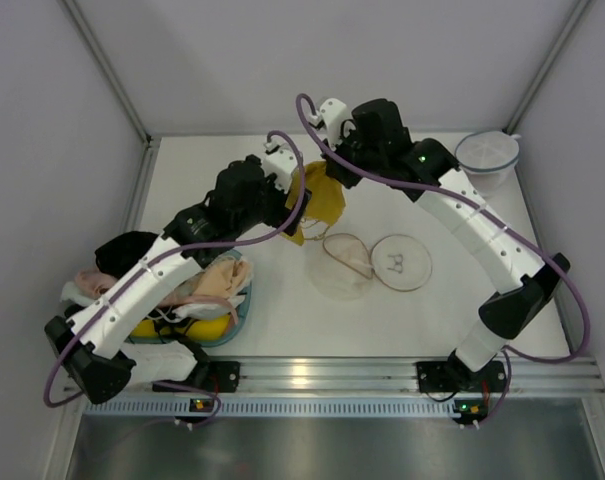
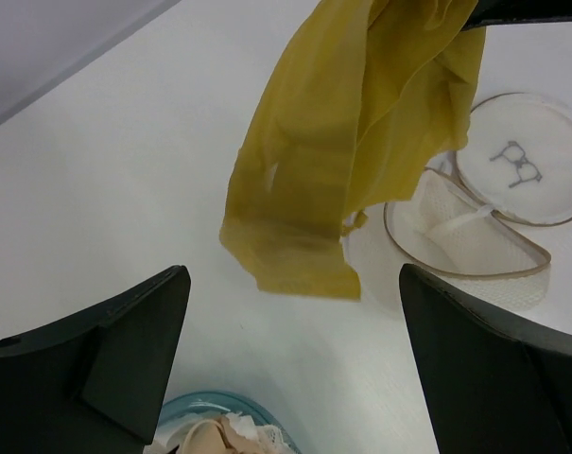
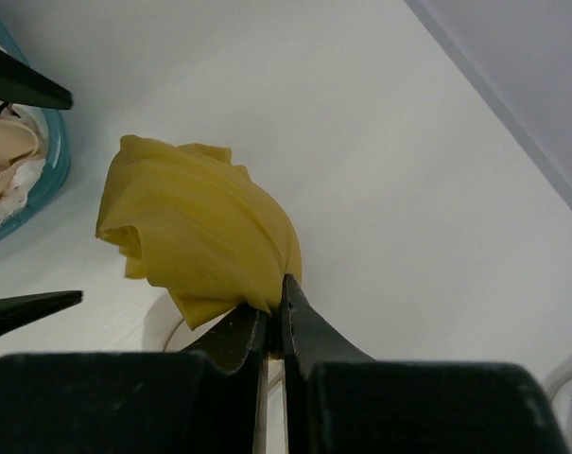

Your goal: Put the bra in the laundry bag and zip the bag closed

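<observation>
The mustard-yellow bra [image 1: 317, 203] hangs from my right gripper [image 3: 278, 284], which is shut on its top edge. It dangles above the table, its lower end [image 2: 295, 260] well above the surface. It also shows in the right wrist view [image 3: 196, 227]. The laundry bag [image 1: 372, 262] lies open on the table to the right of the bra, its lid [image 2: 527, 156] with the dark mark flat and its mesh base [image 2: 465, 236] beside it. My left gripper [image 2: 290, 350] is open and empty, just left of the bra.
A blue-rimmed basin [image 1: 232, 310] with peach and pink garments sits at the left, under my left arm. A black garment [image 1: 127, 248] lies behind it. Another round mesh bag with a blue rim [image 1: 487, 155] stands at the far right corner.
</observation>
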`<move>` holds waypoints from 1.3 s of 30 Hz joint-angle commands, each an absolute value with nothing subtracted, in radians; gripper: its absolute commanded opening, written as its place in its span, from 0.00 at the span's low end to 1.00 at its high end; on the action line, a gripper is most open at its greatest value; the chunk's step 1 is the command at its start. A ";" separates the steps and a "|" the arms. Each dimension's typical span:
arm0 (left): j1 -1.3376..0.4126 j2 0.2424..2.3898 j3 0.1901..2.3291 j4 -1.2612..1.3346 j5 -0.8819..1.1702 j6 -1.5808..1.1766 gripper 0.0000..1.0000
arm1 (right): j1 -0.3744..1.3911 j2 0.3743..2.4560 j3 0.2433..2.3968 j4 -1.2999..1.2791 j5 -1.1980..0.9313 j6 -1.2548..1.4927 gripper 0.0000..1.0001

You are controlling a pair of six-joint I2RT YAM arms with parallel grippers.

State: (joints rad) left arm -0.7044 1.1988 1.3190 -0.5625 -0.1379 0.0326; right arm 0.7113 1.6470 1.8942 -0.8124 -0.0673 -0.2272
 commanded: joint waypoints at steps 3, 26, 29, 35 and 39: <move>-0.712 1.204 1.304 -0.312 -0.152 0.118 0.98 | 0.715 1.586 1.928 -0.819 -0.133 -0.175 0.00; -0.719 1.252 1.259 -0.147 -0.080 0.114 0.00 | 0.689 1.456 1.865 -0.726 -0.209 -0.091 0.40; -0.707 1.241 1.244 -0.054 -0.139 0.039 0.00 | 0.635 1.373 1.789 -0.683 -0.203 -0.007 0.82; -0.678 1.213 1.230 0.095 -0.085 -0.150 0.00 | 0.496 1.128 1.486 -0.526 -0.206 0.098 0.99; -0.678 1.238 1.281 0.106 0.035 -0.198 0.00 | 0.471 1.023 1.324 -0.391 -0.207 0.098 0.99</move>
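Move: The yellow bra hangs from the shut right fingers, its middle some 4 cm back, 3 cm left and 5 cm below them. From the open left hand, the bra's middle is about 4 cm ahead and 5 cm right, near its own height. The open laundry bag lies on the table, 11 cm right of the left hand, 2 cm back and 28 cm below; the bag lid is 14 cm farther right and 1 cm farther out. The basket is 25 cm left of the left hand, 9 cm back and 25 cm below. The bra passes from hand to hand: the left moves right and a little forward towards it, rising then dipping as its fingers close and pinch the cloth, then carries on up about 5 cm and forward. Meanwhile the right draws back and up about 4 cm each, still holding; once the left has closed, it opens wide, lets go and pulls off right some 10 cm. ##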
